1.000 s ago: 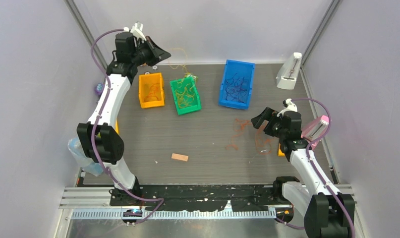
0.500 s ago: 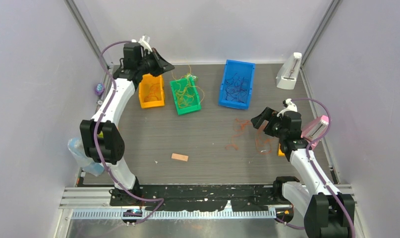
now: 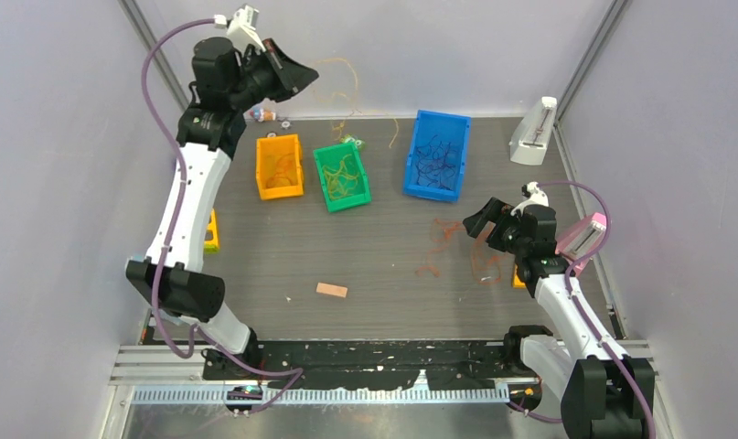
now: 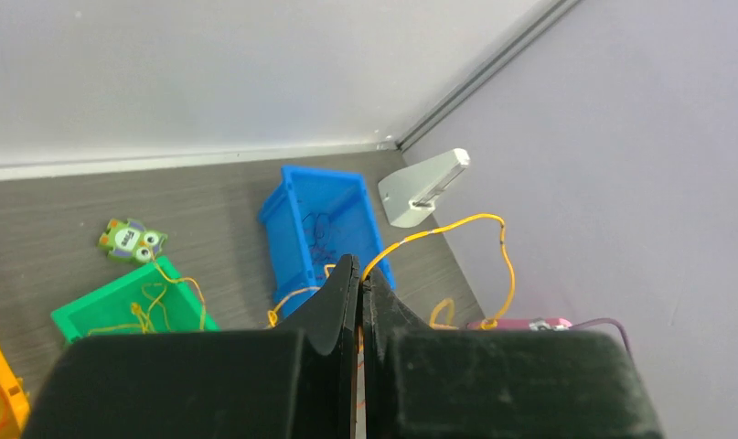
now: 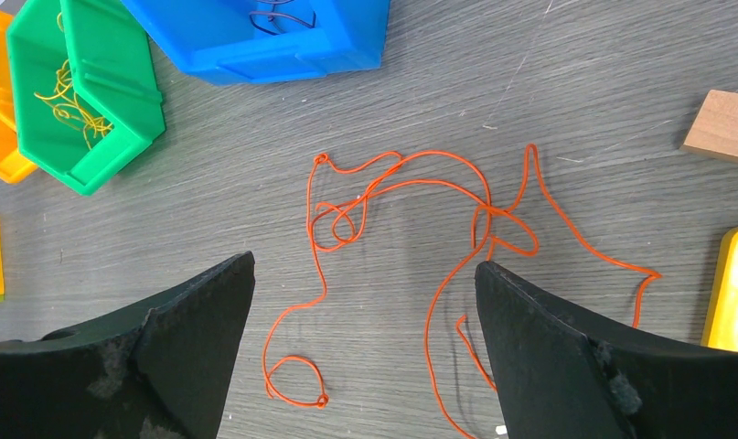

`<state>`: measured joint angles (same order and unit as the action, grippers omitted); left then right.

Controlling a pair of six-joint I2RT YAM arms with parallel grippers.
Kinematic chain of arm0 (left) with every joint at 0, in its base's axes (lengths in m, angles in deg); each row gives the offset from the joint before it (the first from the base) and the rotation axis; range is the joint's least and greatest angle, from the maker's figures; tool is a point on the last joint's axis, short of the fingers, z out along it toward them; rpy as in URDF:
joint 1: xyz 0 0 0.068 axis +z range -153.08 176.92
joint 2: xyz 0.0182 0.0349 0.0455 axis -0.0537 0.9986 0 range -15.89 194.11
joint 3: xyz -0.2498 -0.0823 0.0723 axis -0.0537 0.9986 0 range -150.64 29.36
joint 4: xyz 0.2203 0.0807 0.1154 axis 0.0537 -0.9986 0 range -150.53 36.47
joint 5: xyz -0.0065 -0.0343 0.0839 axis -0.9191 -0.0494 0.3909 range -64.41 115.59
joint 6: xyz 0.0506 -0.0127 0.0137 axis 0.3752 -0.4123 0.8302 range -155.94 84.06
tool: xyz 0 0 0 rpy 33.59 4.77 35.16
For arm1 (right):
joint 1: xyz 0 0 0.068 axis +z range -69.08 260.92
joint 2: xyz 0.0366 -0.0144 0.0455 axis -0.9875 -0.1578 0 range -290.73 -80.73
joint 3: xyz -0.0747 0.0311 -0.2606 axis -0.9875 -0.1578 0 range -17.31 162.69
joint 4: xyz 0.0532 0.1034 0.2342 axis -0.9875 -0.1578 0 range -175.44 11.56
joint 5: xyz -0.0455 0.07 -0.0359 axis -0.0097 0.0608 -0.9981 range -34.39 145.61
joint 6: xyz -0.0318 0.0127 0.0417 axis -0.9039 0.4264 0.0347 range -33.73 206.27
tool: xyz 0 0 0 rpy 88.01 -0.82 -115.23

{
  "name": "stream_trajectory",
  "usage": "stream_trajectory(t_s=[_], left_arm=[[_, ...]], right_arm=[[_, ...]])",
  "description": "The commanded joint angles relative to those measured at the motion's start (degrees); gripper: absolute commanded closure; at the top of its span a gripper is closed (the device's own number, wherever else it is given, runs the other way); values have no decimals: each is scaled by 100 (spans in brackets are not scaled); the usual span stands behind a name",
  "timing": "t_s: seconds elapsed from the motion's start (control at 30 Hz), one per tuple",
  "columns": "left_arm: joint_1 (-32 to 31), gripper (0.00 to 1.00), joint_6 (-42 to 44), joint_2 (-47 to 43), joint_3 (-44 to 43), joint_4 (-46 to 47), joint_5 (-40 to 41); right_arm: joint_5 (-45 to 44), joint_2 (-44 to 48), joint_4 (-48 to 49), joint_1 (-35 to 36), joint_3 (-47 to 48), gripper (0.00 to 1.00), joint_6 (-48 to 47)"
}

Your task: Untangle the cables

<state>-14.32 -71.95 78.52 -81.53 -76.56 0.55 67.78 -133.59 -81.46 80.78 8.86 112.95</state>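
Note:
My left gripper [image 3: 303, 76] [image 4: 360, 271] is raised high over the back left of the table, shut on a thin yellow cable [image 3: 349, 80] [image 4: 438, 230]. The cable loops out to the right of the jaws and trails down in the air. More yellow cables [image 3: 342, 174] lie in the green bin [image 3: 319, 179]. Dark cables [image 3: 436, 157] fill the blue bin [image 3: 411, 166]. A tangle of orange-red cables [image 5: 420, 187] [image 3: 449, 234] lies on the table. My right gripper [image 5: 365, 263] [image 3: 479, 219] hovers just above it, open, holding nothing.
An orange bin [image 3: 261, 169] stands left of the green one. A white wedge-shaped device [image 3: 532, 133] sits at the back right. A small wood block [image 3: 331, 290] [image 5: 723, 126] lies mid-table. Yellow blocks [image 3: 211, 233] [image 5: 731, 288] sit at both table sides. An owl toy [image 4: 132, 240] lies behind the green bin.
My left arm has lifted and swung back, drawing the yellow cable up and away from the green bin. The right arm and the orange-red tangle have not moved.

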Motion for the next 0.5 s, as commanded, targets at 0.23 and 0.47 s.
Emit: stream_trajectory(t_s=[0.23, 0.47], left_arm=[[-21, 100, -82, -108, 767, 439, -101], [137, 100, -173, 156, 2049, 1106, 52]], right_arm=[[71, 116, 184, 14, 138, 5, -32], [74, 159, 172, 14, 126, 5, -29]])
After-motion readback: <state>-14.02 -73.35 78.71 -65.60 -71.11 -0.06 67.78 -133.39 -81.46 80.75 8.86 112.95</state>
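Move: My left hand, shut on the yellow cable, hangs high over the table: the green bin is about 9 cm ahead, 3 cm to the right and some 42 cm below. The orange bin stands about 12 cm ahead and 13 cm left, the blue bin some 14 cm ahead and 26 cm right, and the owl toy about 21 cm ahead and 5 cm right. From my right hand the green bin lies roughly 20 cm ahead, 30 cm left and a little lower. After a last small lift of about 2 cm, drawing slightly back, my left hand reverses and drops fast, some 12 cm from its highest point, easing about 3 cm forward again as it lowers the yellow cable towards the green bin. The fingers stay shut on the cable while the wrist tips them down by roughly 15 degrees. ##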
